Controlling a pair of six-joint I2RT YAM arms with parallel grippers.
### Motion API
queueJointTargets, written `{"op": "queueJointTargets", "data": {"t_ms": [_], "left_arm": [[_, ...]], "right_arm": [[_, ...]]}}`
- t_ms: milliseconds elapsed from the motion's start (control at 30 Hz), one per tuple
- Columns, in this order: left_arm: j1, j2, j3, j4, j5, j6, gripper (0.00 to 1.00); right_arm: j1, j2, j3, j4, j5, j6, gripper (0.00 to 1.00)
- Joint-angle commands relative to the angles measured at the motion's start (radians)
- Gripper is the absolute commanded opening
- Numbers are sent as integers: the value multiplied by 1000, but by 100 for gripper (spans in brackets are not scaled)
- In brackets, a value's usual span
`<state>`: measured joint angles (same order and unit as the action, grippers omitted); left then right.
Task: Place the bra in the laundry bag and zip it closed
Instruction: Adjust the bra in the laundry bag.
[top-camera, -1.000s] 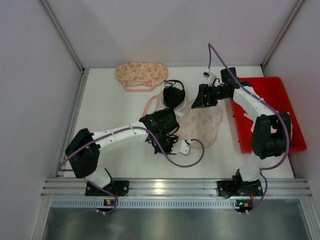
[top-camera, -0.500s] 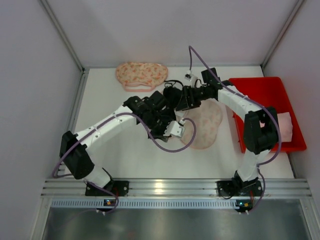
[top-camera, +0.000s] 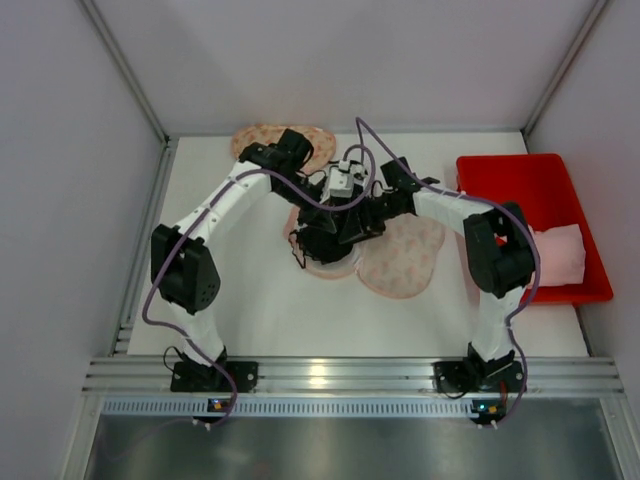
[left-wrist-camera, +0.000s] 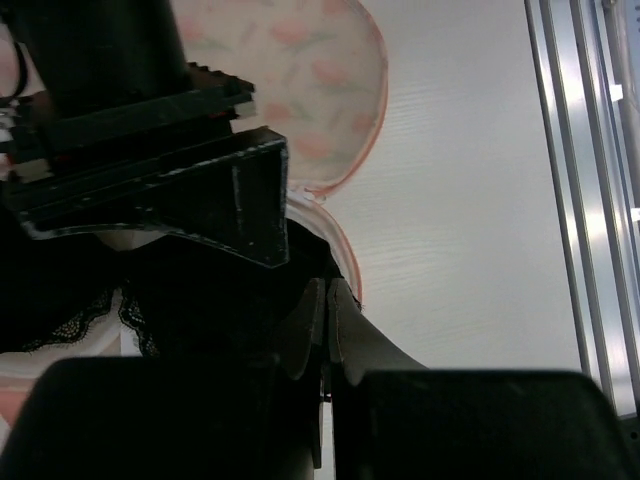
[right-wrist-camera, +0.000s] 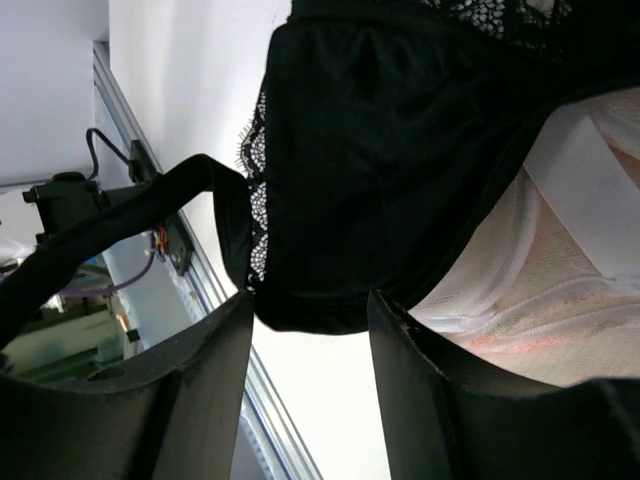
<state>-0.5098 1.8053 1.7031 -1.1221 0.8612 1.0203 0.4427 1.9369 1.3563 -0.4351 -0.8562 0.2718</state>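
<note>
The black lace bra (top-camera: 316, 247) lies bunched on the left lobe of the pink floral mesh laundry bag (top-camera: 405, 260), mid-table. My right gripper (top-camera: 347, 230) reaches in from the right and is open. In the right wrist view its fingertips (right-wrist-camera: 310, 300) stand either side of the bra's (right-wrist-camera: 400, 150) lower edge, with the bag's mesh (right-wrist-camera: 520, 270) behind. My left gripper (top-camera: 322, 222) comes in from the back, fingers pressed shut (left-wrist-camera: 327, 290) right beside the bra (left-wrist-camera: 90, 310). A black strap of the bra is held between them. The bag (left-wrist-camera: 310, 60) lies beyond.
A red bin (top-camera: 530, 185) holding a folded white cloth (top-camera: 560, 250) stands at the right. A second floral bag (top-camera: 262, 140) lies at the back, partly under the left arm. An aluminium rail (top-camera: 320, 375) runs along the near edge. Walls close both sides.
The left arm swung from the front round to the back, gripper still shut. The right gripper moved left and down to the bra, jaws narrowing. The bra shifted nearer, onto the bag's left lobe.
</note>
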Motion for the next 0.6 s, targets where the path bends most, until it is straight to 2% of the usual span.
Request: {"op": "queueJointTargets", "data": {"t_ms": [0,133,200,300,433,567], "left_arm": [[22,67,114,-15,125,-55,0],[39,153,162,13,157,-106,0],[45,169,155,54,151,-155,0],[47,181,124,169,127,-218,0],[48,209,95,341,75,-298,0],[48,261,113,412,55,-371,0]], "right_arm": [[8,-3,-8,32,-9,-3,50],[4,-33,-22,27,-6,-3,50],[-5,-56,-42,39,-3,7,54],[-56,-122,-62,55,8,7,67],[-110,-188,-98,48,26,4,70],[-137,-233,-173,64,42,-6,74]]}}
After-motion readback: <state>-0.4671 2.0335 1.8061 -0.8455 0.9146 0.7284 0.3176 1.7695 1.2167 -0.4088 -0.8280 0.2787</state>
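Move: The shut left hand hovers over the bra: the far cup lies some 12 cm ahead, 3 cm to its right and 11 cm lower, the near cup about 3 cm ahead, 2 cm left, equally low. The bag's patterned flap is 15 cm to this hand's right, level with it and 13 cm down. From the half-open right hand, the near cup is about 5 cm left, 1 cm ahead and 3 cm below. The shut left hand reaches 7 cm forward, sinking towards the far cup; the right opens wider, withdrawing 5 cm rightward. ##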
